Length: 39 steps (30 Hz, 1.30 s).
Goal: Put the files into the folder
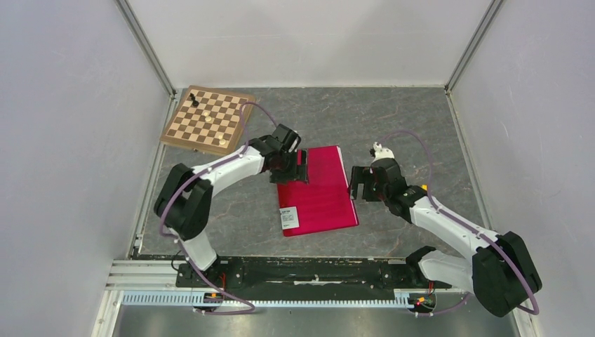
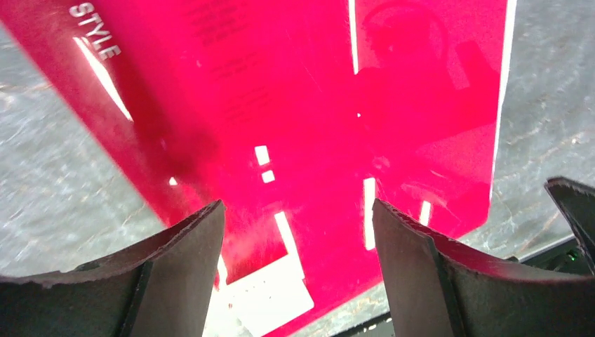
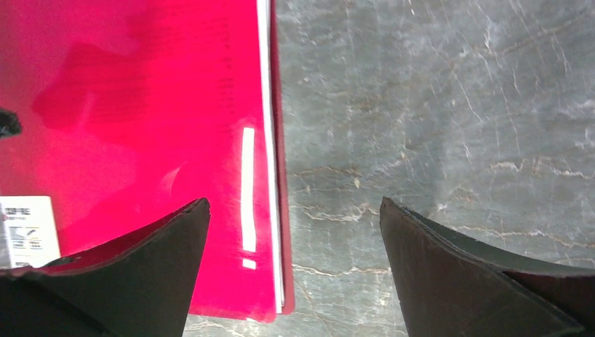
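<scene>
The red folder (image 1: 317, 189) lies closed and flat on the grey table, a small white label (image 1: 288, 217) near its front left corner. Thin white edges of the files (image 3: 271, 140) show between its covers along the right side. My left gripper (image 1: 303, 167) hovers open over the folder's (image 2: 302, 105) far left edge, nothing between its fingers. My right gripper (image 1: 359, 184) stands open just off the folder's (image 3: 140, 105) right edge, one finger over the red cover, the other over bare table, holding nothing.
A brown-and-white chessboard (image 1: 208, 119) with a few pieces sits at the back left of the table (image 1: 421, 126). White walls enclose the left, back and right sides. A black rail (image 1: 309, 270) with the arm bases runs along the near edge.
</scene>
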Tool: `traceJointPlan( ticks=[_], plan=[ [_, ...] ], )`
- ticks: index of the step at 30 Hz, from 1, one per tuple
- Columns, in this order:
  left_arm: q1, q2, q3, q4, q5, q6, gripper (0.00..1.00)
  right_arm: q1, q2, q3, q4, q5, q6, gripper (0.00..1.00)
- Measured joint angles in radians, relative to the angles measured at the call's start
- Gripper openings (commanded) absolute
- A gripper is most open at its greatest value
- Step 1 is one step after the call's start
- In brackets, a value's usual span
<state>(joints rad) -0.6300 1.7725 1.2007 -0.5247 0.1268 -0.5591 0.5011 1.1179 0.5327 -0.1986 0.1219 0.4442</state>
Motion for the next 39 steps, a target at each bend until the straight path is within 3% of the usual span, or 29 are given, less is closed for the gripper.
traceJointPlan(
  ticks=[9,15,24,39],
  plan=[
    [-0.007,-0.307,0.034,-0.073,-0.071,0.03,0.84,0.0,0.008,0.142,-0.001,-0.025,-0.011,0.97],
    [-0.004,-0.418,0.048,-0.096,-0.114,0.038,0.86,0.0,0.019,0.214,0.034,-0.035,-0.011,0.98],
    [0.021,-0.502,0.036,-0.14,-0.205,0.04,0.87,0.0,0.074,0.256,0.083,-0.047,-0.01,0.98],
    [0.024,-0.51,0.01,-0.154,-0.228,0.041,0.87,0.0,0.076,0.256,0.085,-0.046,-0.01,0.98]
  ],
)
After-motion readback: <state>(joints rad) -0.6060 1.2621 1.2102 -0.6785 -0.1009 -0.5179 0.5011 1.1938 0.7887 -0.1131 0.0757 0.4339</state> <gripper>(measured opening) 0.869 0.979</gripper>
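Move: The closed red folder's middle lies about 5 cm right of my left hand, 2 cm back and 4 cm below, its white label some 11 cm back and 1 cm to the left. The chessboard stands roughly 22 cm ahead and 29 cm left of that hand. From my right hand, the folder's middle is about 15 cm left, 4 cm ahead and 5 cm down; the small colored blocks sit some 20 cm to the right, 1 cm back. I lift both open hands clear of the closed folder. My left hand climbs quickly by about 16 cm, then drifts left towards the spine side, its fingertips swinging some 25 degrees forward. My right hand rises about 10 cm while going forward and left over the folder's right edge, its fingers tilting a little more level; then both hover, holding nothing. ##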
